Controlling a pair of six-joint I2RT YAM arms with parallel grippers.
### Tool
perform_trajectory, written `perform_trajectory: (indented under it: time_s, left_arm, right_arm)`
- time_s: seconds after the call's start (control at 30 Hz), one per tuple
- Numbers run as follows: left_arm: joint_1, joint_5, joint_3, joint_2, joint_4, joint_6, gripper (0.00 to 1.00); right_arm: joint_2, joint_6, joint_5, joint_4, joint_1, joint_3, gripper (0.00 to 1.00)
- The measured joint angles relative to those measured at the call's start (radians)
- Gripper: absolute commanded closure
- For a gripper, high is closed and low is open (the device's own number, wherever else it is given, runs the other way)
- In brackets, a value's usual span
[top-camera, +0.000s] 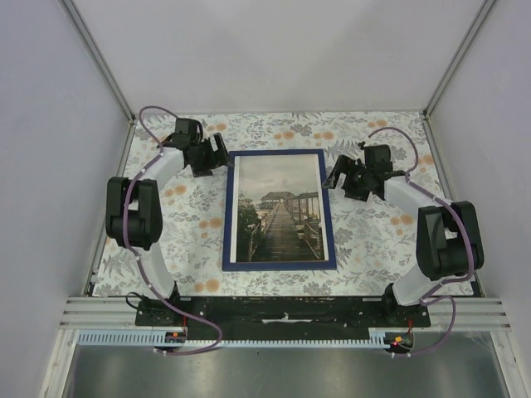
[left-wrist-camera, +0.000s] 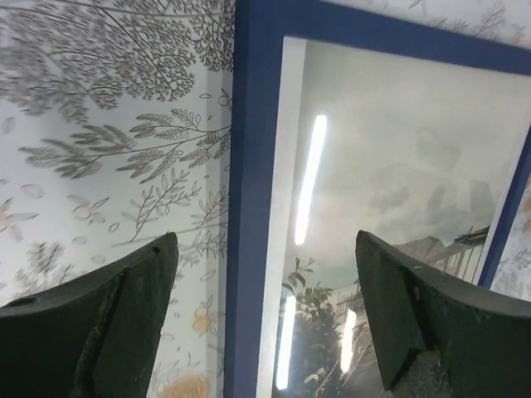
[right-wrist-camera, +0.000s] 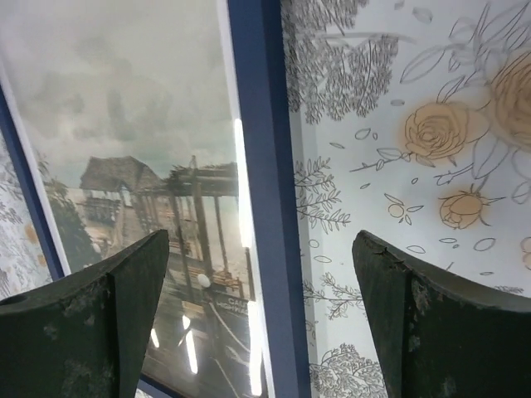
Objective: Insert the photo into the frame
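Observation:
The frame (top-camera: 227,215) lies flat, blue face up, in the middle of the flowered table. Behind its glass sits the photo (top-camera: 280,211) of the wooden pier and huts. My left gripper (top-camera: 221,154) hangs open over the frame's far left corner, its fingers straddling the blue left edge (left-wrist-camera: 251,207) with the photo (left-wrist-camera: 398,166) under one finger. My right gripper (top-camera: 336,178) stands open over the frame's right edge (right-wrist-camera: 264,191), one finger above the photo (right-wrist-camera: 124,124), the other above the cloth. Neither holds anything.
A flowered cloth (top-camera: 166,240) covers the table on both sides of the frame. White walls with metal posts (top-camera: 95,62) close in the left, right and back. A black rail (top-camera: 282,311) with the arm bases runs along the near edge.

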Motion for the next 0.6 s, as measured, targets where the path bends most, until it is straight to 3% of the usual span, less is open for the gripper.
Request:
perform_trajectory:
  time_s: [0.17,0.33,0.47,0.6]
  left_arm:
    - [-0.055,-0.159,-0.04,-0.216,-0.026,0.013,0.06]
    - [-0.224,-0.278,-0.116,-0.433,-0.026,0.027,0.05]
    - [-0.354,-0.349,-0.212,-0.542,-0.026,0.029,0.04]
    - [-0.398,-0.386,-0.329,-0.622,-0.03,0.03,0.04]
  right_arm:
    - [-0.113,-0.003,0.052,-0.095,0.007,0.084,0.02]
    - [-0.254,-0.002,0.108,-0.127,0.061,0.114,0.02]
    - [-0.346,-0.001,0.143,-0.153,0.12,0.108,0.02]
    - [-0.44,0.009,0.171,-0.161,0.151,0.061,0.02]
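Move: The framed photo lies face up between the two open grippers. Its middle is roughly 17 cm back and 16 cm to the right of the left hand, about 4 cm lower, with the frame's far left corner some 4 cm ahead and 1 cm to the right. From the right hand the middle is about 12 cm back, 16 cm left and 3 cm down; the far right corner is 9 cm ahead and 3 cm left. The finished frame is left on the table as both empty hands rise from its long rails, fingers staying wide open. The left climbs about 13 cm, then swings back towards its base and rightward over the photo, sinking slightly at the end; the right goes almost straight up about 15 cm, easing back. Both tilt so their fingers point more forward. ##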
